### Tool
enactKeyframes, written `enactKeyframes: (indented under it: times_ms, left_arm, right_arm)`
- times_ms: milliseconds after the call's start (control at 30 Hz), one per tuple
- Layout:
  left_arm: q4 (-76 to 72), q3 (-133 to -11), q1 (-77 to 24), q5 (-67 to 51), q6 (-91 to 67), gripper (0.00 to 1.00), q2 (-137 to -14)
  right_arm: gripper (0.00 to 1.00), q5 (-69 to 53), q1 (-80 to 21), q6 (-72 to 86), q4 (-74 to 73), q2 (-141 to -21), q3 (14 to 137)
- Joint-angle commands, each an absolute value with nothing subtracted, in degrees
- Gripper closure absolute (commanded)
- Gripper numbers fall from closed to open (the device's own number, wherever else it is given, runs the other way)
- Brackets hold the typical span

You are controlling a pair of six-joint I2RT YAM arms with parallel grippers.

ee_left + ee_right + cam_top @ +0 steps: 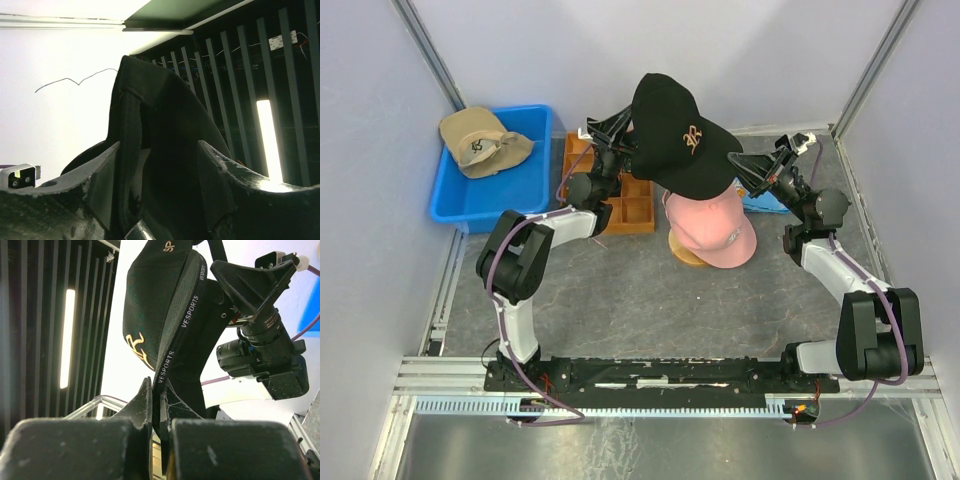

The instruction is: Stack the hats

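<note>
A black hat (pixel 675 130) with a gold emblem hangs in the air between both arms, above the pink hat (pixel 715 232) on the table. My right gripper (pixel 745 165) is shut on the black hat's brim edge (pixel 172 355), pinched at the fingertips (pixel 159 395). My left gripper (pixel 620 135) is at the hat's rear. Its jaws stand apart around the back strap and fabric (pixel 165 130), with a wide gap on the right side (pixel 160 170). A tan hat (pixel 480 140) lies in the blue bin (pixel 520 190) at the far left.
A wooden compartment tray (pixel 630 205) sits under the left arm's wrist. A blue cloth (pixel 765 203) lies behind the pink hat. A tan round edge (pixel 685 252) shows beneath the pink hat. Grey walls close in the left, right and far sides.
</note>
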State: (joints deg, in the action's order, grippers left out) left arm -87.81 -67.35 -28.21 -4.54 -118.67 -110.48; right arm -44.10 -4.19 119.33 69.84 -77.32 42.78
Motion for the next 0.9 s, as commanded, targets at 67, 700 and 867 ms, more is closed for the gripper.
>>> enactKeyframes:
  times_ms: [67, 700, 867]
  left_arm:
    - [-99.17, -71.43, -28.64, -4.74, -130.93, 0.47, -112.0]
    - [-99.15, -54.78, -23.66, -9.2, -131.54, 0.96, -102.68]
    - [-99.16, -54.49, -23.72, -13.26, -132.63, 0.97, -102.05]
  right_arm:
    - [1.0, -43.72, -4.36, 148.98, 75.67, -75.22, 41.73]
    - [1.0, -45.14, -0.02, 147.65, 76.74, -74.91, 36.3]
    - [1.0, -45.75, 2.23, 146.08, 75.44, -72.63, 33.12]
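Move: The black hat hangs between my hands. From my open left hand its middle is about 9 cm right and 4 cm back, roughly level, with its left rim between my fingers. The pink hat on the stand lies some 16 cm back, 17 cm right and 20 cm down; the wooden tray is about 40 cm below, 3 cm left, level fore and aft. From my right hand, already pinching the other rim, the pink hat is about 6 cm back, level sideways, 18 cm down. I shut my left fingers on the black hat's left rim, hardly moving while they close, then lower it about 4 cm and draw it some 3 cm left. My right hand keeps its pinch on the opposite rim, sinking about 5 cm and easing 2 cm right, so both hands spread the hat while bringing it down towards the pink one. ##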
